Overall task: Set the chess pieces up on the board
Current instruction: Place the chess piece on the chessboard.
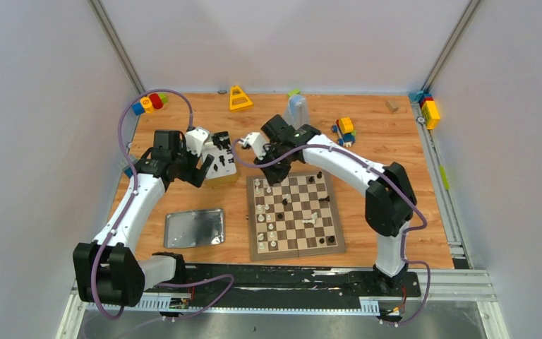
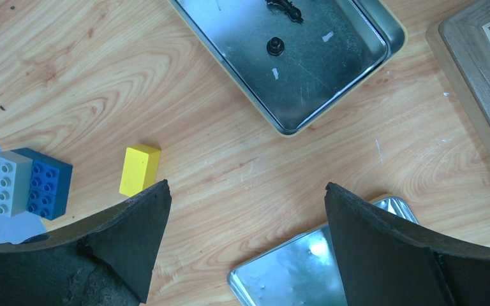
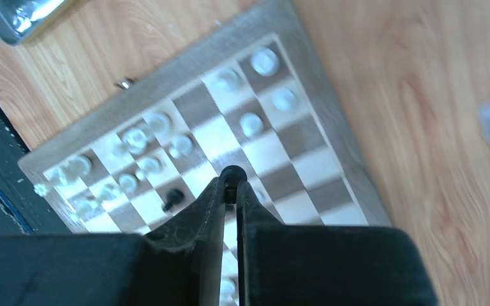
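The board (image 1: 291, 252) lies at the table's centre. Cream chess pieces (image 1: 261, 212) stand along its left side, with a few black ones (image 1: 311, 179) scattered on it. My right gripper (image 1: 269, 175) hangs over the board's far left corner, shut on a small black chess piece (image 3: 232, 174) pinched at its fingertips above the squares (image 3: 306, 137). My left gripper (image 2: 245, 188) stands wide open with nothing between its fingers, over bare wood beside the silver tin (image 2: 357, 60), in which black pieces (image 2: 275, 45) lie.
The tin's lid (image 1: 195, 227) lies left of the board. A yellow block (image 2: 140, 169) and a blue-grey block (image 2: 29, 183) sit near my left gripper. A yellow triangle (image 1: 240, 97), a clear blue object (image 1: 296, 109) and toy blocks (image 1: 344, 129) stand along the back.
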{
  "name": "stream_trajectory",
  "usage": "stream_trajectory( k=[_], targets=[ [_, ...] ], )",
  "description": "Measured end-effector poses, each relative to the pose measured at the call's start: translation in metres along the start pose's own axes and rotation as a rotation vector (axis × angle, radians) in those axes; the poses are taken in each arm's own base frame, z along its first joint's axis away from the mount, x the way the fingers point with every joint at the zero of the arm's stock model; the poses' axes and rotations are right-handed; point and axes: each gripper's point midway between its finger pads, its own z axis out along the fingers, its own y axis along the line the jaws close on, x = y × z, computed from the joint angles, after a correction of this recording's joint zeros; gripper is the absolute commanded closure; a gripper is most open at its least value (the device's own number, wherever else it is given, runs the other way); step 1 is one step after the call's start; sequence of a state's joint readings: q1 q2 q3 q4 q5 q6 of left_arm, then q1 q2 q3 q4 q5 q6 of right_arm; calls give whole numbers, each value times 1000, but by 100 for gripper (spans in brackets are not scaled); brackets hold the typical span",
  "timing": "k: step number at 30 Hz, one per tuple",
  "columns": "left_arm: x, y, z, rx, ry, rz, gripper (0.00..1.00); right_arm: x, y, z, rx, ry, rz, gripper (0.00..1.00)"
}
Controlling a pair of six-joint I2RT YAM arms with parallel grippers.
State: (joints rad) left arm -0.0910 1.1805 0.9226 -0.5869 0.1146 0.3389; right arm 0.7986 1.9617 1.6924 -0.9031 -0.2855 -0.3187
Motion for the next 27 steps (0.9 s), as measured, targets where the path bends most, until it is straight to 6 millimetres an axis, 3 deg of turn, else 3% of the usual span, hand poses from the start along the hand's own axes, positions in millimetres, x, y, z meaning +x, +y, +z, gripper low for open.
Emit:
stream_trajectory(
  k=[4, 7, 12, 15, 27],
  targets=[
    [0, -1, 0, 4, -2, 0, 2, 19, -29, -39, 64, -42, 75, 99],
    [0, -1, 0, 7, -3, 0, 2, 44, -47, -52, 95, -32, 142, 98],
    [-1, -2, 0, 11, -4, 0, 2, 98, -72, -52, 126, 41, 262, 98],
    [-1, -3, 0, 14, -5, 0, 2, 117, -76, -48, 130, 75, 297, 98],
    [-1, -3, 0, 15, -5, 0, 2, 118, -90, -34, 162, 61, 292, 97]
  ],
)
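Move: The light square I am taking the held black pawn to is about 14 cm to my right hand's right, 4 cm ahead and 7 cm below. A standing black pawn is 3 cm beyond that square, and a black rook fills the board's corner square, 3 cm beyond and 3 cm right of it. A fallen black piece lies 4 cm nearer than the square and 3 cm right of it. From my left hand, the square is about 37 cm right, level ahead, some 10 cm down. I sweep my right hand about 14 cm to the right across the far rows of the board, keeping my pinch on the black pawn. I rise a little first, then sink some 6 cm towards the light square beside the standing black pawn, easing about 3 cm forward overall while the wrist turns nearly 20 degrees clockwise. ##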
